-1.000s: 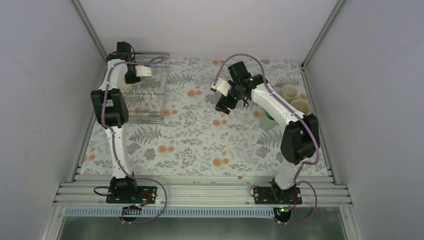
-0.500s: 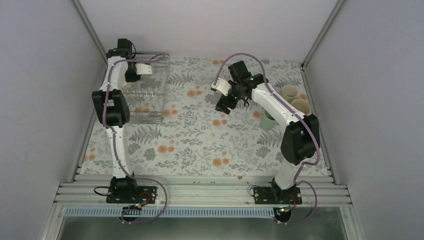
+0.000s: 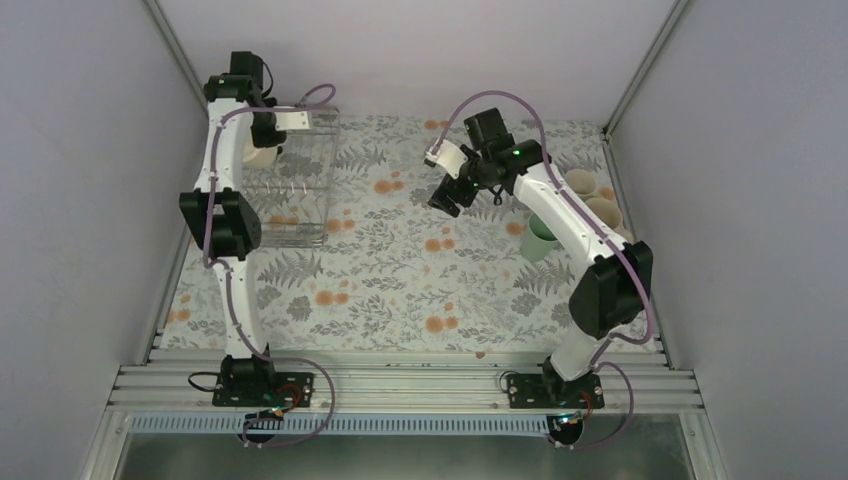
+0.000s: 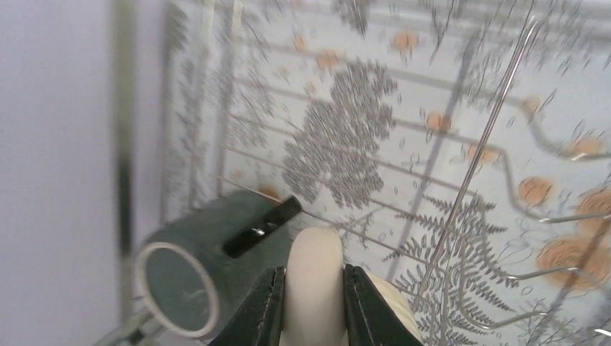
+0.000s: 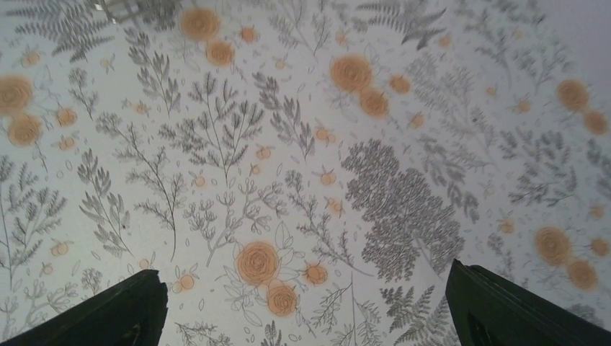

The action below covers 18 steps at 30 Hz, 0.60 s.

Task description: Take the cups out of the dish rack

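The wire dish rack (image 3: 326,185) stands at the back left of the floral mat. My left gripper (image 4: 313,280) is shut on the handle of the cream-yellow mug (image 4: 315,252), which hangs well above the rack floor; from above the mug (image 3: 262,155) shows under the left wrist. A dark green-black mug (image 4: 191,270) lies on its side in the rack, below the held mug. My right gripper (image 5: 310,317) hovers open over bare mat, its fingers (image 5: 115,310) wide apart with nothing between them; from above it (image 3: 447,197) is near the mat's middle back.
A mint-green tumbler (image 3: 540,238) and two pale cups (image 3: 578,183) (image 3: 601,210) stand along the right edge of the mat, behind the right arm. Rack wires and prongs (image 4: 497,122) lie below the left gripper. Enclosure walls stand close on the left and right.
The left gripper closed on the cream mug's handle and rose toward the back with it. The right arm swung slightly up and back, still open.
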Motion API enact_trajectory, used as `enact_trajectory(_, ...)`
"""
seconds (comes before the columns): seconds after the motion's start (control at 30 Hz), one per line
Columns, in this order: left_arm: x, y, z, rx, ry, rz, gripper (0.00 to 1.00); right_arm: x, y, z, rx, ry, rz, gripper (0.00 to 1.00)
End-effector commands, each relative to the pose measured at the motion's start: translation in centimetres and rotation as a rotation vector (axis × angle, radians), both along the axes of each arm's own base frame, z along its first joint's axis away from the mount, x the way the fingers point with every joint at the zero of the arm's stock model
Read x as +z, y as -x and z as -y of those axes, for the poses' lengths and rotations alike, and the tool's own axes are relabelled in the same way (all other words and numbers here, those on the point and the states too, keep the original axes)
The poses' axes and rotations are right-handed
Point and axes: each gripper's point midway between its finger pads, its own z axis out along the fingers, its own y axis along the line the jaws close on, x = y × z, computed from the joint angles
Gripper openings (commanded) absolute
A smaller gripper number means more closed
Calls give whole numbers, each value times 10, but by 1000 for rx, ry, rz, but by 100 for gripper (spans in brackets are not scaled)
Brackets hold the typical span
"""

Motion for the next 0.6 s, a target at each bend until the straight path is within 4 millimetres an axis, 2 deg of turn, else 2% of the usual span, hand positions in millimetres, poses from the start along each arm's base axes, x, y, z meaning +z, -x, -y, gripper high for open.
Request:
enact_trajectory(0.0, 139, 17, 49, -63, 160, 299, 2, 70, 2, -12, -6, -148, 121, 100)
enact_trajectory(0.07, 181, 21, 67, -49, 230, 416, 2, 96, -3, -14, -30, -192, 169, 100)
enact_trajectory(0.17, 226, 33, 104, -54, 354, 523, 2, 131, -16, -18, -57, -238, 229, 100)
enact_trajectory(0.23, 252, 44, 131, -46, 461, 567, 3, 144, -26, -23, -63, -252, 237, 100)
enact_trajectory(0.33, 287, 64, 168, -62, 627, 600, 2, 169, -31, -29, -31, -301, 227, 100)
enact_trajectory(0.43, 315, 87, 194, -84, 820, 571, 2, 183, -23, -35, 58, -369, 181, 100)
enact_trajectory(0.53, 330, 116, 218, -164, 1010, 485, 2, 191, -3, -33, 198, -465, 117, 100)
enact_trajectory(0.57, 334, 131, 229, -220, 1065, 434, 2, 193, 6, -32, 249, -494, 98, 100)
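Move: The open right gripper, where the left hand's cream mug is headed, lies about 38 cm to the left hand's right, 13 cm back and near its height. The dark mug is some 5 cm ahead of the left hand and 9 cm below; the dish rack's middle is about 4 cm back and 12 cm below. From the right hand, the cream mug is roughly 39 cm left, 11 cm ahead, slightly lower. Left hand lifts its gripped cream mug about 30 cm, sweeping 20 right towards the rising, open right gripper. ##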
